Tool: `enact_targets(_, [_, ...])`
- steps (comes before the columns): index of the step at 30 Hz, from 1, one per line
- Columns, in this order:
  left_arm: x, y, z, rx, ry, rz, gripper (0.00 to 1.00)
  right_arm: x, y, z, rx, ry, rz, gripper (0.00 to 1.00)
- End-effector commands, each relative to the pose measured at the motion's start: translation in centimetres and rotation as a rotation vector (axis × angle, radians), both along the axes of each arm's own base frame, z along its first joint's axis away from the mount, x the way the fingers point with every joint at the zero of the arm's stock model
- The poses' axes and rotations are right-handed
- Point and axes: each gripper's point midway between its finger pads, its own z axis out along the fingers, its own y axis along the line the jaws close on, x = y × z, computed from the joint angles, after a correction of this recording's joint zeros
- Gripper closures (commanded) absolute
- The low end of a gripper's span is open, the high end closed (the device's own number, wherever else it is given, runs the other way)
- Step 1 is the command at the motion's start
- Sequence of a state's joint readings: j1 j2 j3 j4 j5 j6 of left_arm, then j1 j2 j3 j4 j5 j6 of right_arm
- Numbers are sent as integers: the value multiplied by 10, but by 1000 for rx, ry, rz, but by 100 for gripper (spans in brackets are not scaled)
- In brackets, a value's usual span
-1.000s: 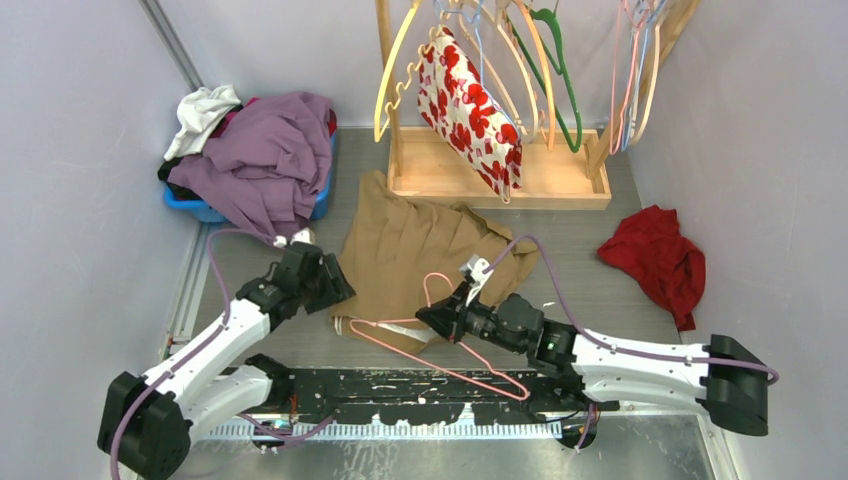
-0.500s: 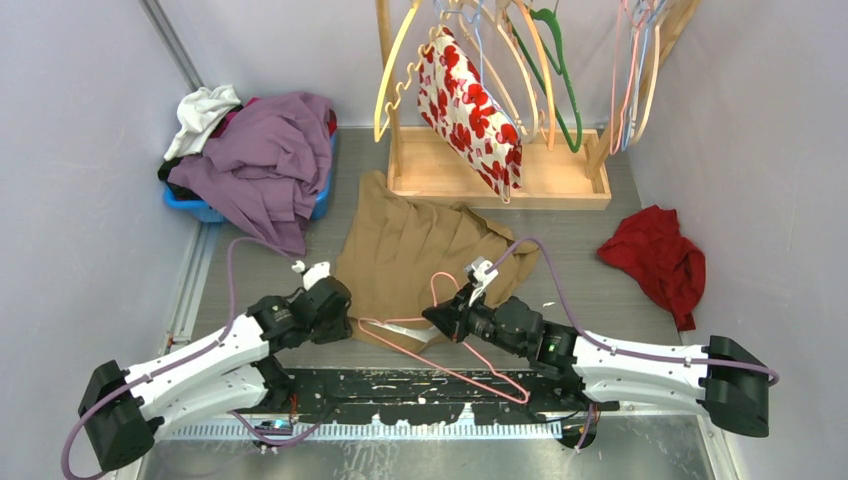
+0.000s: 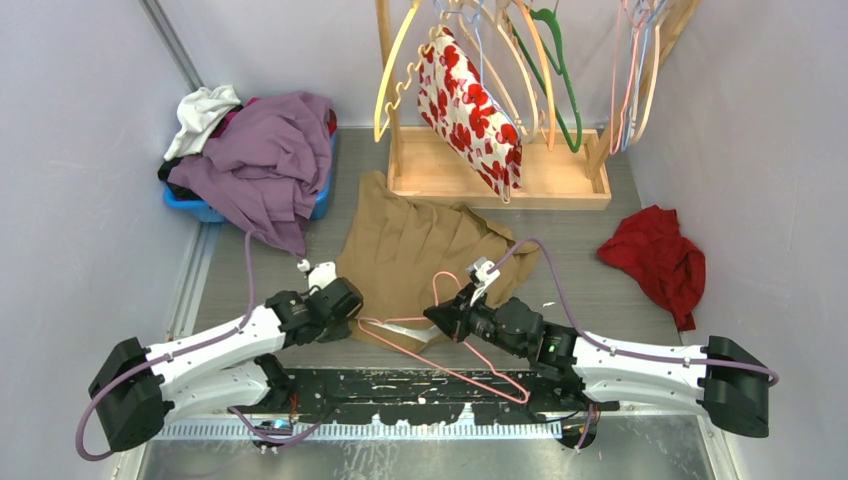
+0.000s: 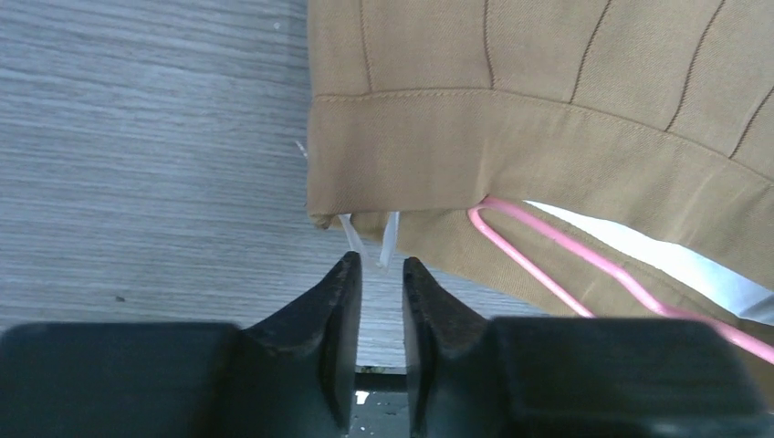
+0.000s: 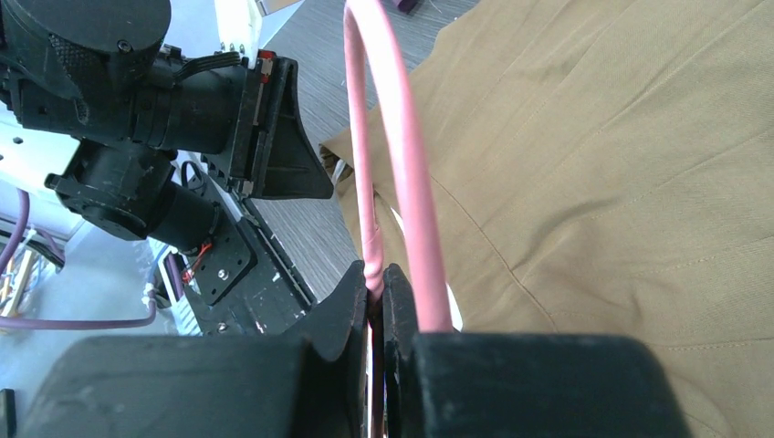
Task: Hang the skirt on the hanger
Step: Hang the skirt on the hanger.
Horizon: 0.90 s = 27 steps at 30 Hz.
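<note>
The tan skirt lies flat in the middle of the table, its waistband facing the arms. A pink wire hanger lies across the near edge with one end tucked into the waistband opening. My right gripper is shut on the hanger wire just below its hook, above the skirt. My left gripper sits at the waistband's left corner. Its jaws stand a narrow gap apart with nothing between them. Two white ribbon loops hang right at the tips.
A wooden rack at the back holds several hangers and a red-and-white floral garment. A blue bin heaped with purple clothes stands back left. A red cloth lies on the right. The black base rail runs along the near edge.
My left arm has moved toward the near edge and slightly down to the skirt's near-left corner, and its jaws have narrowed. The right gripper and hanger have barely moved.
</note>
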<state>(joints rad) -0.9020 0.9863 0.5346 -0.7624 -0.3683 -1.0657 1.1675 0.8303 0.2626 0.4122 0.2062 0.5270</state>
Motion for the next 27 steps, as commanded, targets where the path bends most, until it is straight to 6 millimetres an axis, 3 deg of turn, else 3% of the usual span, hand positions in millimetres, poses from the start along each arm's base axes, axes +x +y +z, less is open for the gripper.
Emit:
enact_targets(1, [21, -19, 15, -54, -86, -6, 78, 7, -3, 13, 48, -23, -36, 99])
enact_targets(13, [19, -17, 0, -6, -54, -2, 79, 8, -2, 12, 67, -13, -40, 99])
enact_targets(18, [19, -13, -2, 11, -51, 8, 87, 8, -1, 12, 72, -9, -37, 99])
enact_targets(21, [19, -11, -2, 25, -50, 11, 99, 8, 2, 12, 83, -4, -31, 99])
enact_targets(27, [18, -7, 12, 14, -72, 13, 100, 7, 10, 12, 107, 16, -13, 99])
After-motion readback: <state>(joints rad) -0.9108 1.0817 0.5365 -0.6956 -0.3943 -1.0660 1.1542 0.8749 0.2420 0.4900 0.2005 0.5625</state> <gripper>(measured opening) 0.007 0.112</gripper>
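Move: The skirt's clear hanging loops lie almost under the left hand, about 1 cm ahead and 2 cm below. The skirt's near-left waist corner is some 2 cm ahead and 2 cm left of this hand, also 2 cm below; the pink hanger's left end sits at the waist edge, about 2 cm ahead and 3 cm right, 1 cm below. From the right hand the loops lie roughly 18 cm left, level fore-and-aft, some 11 cm below. The left hand eases down onto the skirt's clear hanging loops beside the waist corner, about 1 cm down with just under 1 cm forward and a touch to the right, its fingers still pointing steeply down, then shuts its narrow gap completely to pinch a loop between the fingertips. The right hand practically stays put and keeps its grip on the pink hanger's neck, holding the left end at the skirt's waist edge. ##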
